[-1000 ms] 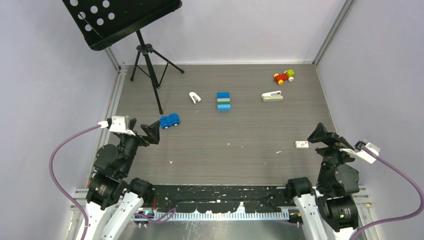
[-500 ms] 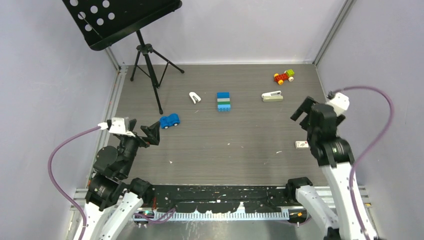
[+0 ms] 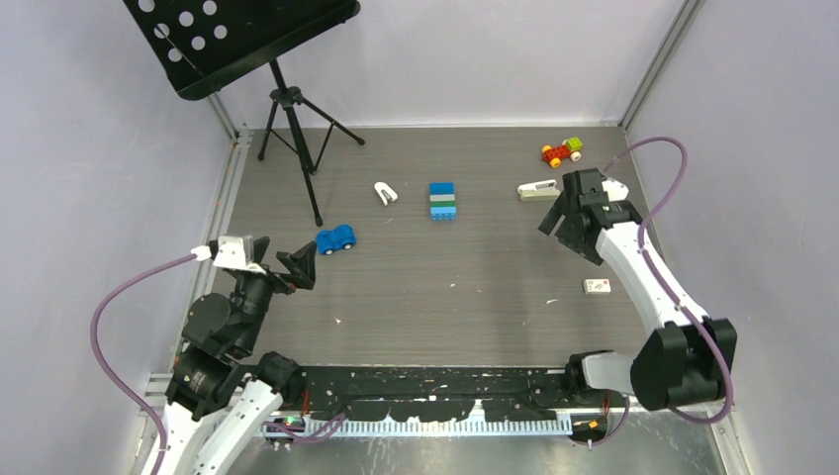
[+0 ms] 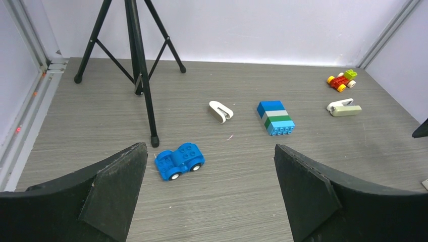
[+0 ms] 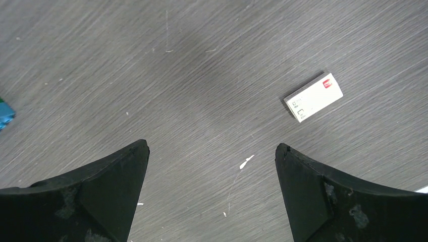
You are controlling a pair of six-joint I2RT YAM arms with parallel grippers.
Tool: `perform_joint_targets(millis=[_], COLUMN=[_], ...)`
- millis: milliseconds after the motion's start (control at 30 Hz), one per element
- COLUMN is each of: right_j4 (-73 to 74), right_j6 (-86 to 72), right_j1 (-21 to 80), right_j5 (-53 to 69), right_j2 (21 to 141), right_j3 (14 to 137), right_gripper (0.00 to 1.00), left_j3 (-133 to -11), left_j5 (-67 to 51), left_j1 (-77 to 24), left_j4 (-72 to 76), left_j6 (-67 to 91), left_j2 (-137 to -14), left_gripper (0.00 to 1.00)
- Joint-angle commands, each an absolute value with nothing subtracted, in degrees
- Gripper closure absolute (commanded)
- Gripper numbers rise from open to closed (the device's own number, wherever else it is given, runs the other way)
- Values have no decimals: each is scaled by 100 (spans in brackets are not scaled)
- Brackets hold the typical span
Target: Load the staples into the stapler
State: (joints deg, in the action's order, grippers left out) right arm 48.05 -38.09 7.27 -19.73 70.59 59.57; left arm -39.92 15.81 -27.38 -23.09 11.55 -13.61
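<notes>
The stapler (image 3: 538, 190), beige-grey on a white base, lies at the far right of the table; the left wrist view shows the stapler (image 4: 344, 107) too. A small white box with a red mark (image 3: 597, 286) lies near the right edge, flat on the table (image 5: 313, 97). No loose strip of staples shows; the staples are hidden. My right gripper (image 3: 569, 237) hangs open over bare table between stapler and box, pointing down, nothing between its fingers (image 5: 213, 145). My left gripper (image 3: 287, 262) stays open at the near left, just short of the blue toy car (image 4: 179, 161), holding nothing (image 4: 210, 147).
A white clip-like piece (image 3: 386, 193) and a blue-green block stack (image 3: 442, 201) lie mid-table at the back. A red-yellow toy vehicle (image 3: 561, 151) sits at the far right corner. A music stand's tripod (image 3: 292, 129) stands at the far left. Pale lavender walls enclose the table.
The right arm has come down from its folded pose at the near right and reached forward over the table, close to the stapler. The left arm has barely moved.
</notes>
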Motion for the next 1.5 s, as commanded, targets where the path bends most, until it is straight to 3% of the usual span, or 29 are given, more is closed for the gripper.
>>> perform_joint_targets(millis=[0, 167, 333, 767, 1333, 1467], right_j4=[5102, 5387, 5143, 4245, 3684, 3568], right_j6=[-4330, -4751, -4712, -5143, -5185, -5192], right_j1=[683, 459, -533, -1671, -1902, -1931], right_j5=[-2147, -2184, -1391, -993, -1156, -1059], right_j2=[7407, 7390, 7271, 8131, 8724, 8862], right_j3=[6410, 6028, 5456, 4876, 4656, 4583], right_gripper=[0, 0, 0, 1, 26, 39], left_j3=[-3964, -3963, -3970, -3955, -3953, -3955], left_j5=[1743, 1800, 1866, 1929, 1942, 1942], left_j1=[-2777, -2777, -2786, -2933, -2936, -2936], left_j4=[-2153, -2163, -2171, -2197, -2188, -2188], left_j6=[1109, 1098, 1065, 1015, 971, 967], left_j2=[-1307, -1256, -1125, -1081, -1159, -1166], left_gripper=[0, 0, 0, 0, 0, 0])
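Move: The staple box lies on the table about 8 cm to the right of the open right hand, some 4 cm back towards the base and 13 cm below it. The stapler stands roughly 20 cm ahead of that hand, about level with it sideways, and the blue-and-green block stack some 17 cm ahead and 24 cm to its left, both at table height. From the left hand the staple box is about 56 cm to the right, 6 cm ahead and 30 cm below. The staple box is approached from above: the right hand sinks about 13 cm while sweeping right and somewhat back, then comes down almost straight onto the box. On the way it turns clockwise by some 30 degrees and tips until the fingers point nearly straight down; late in the descent they begin closing around the box, by roughly a third. ##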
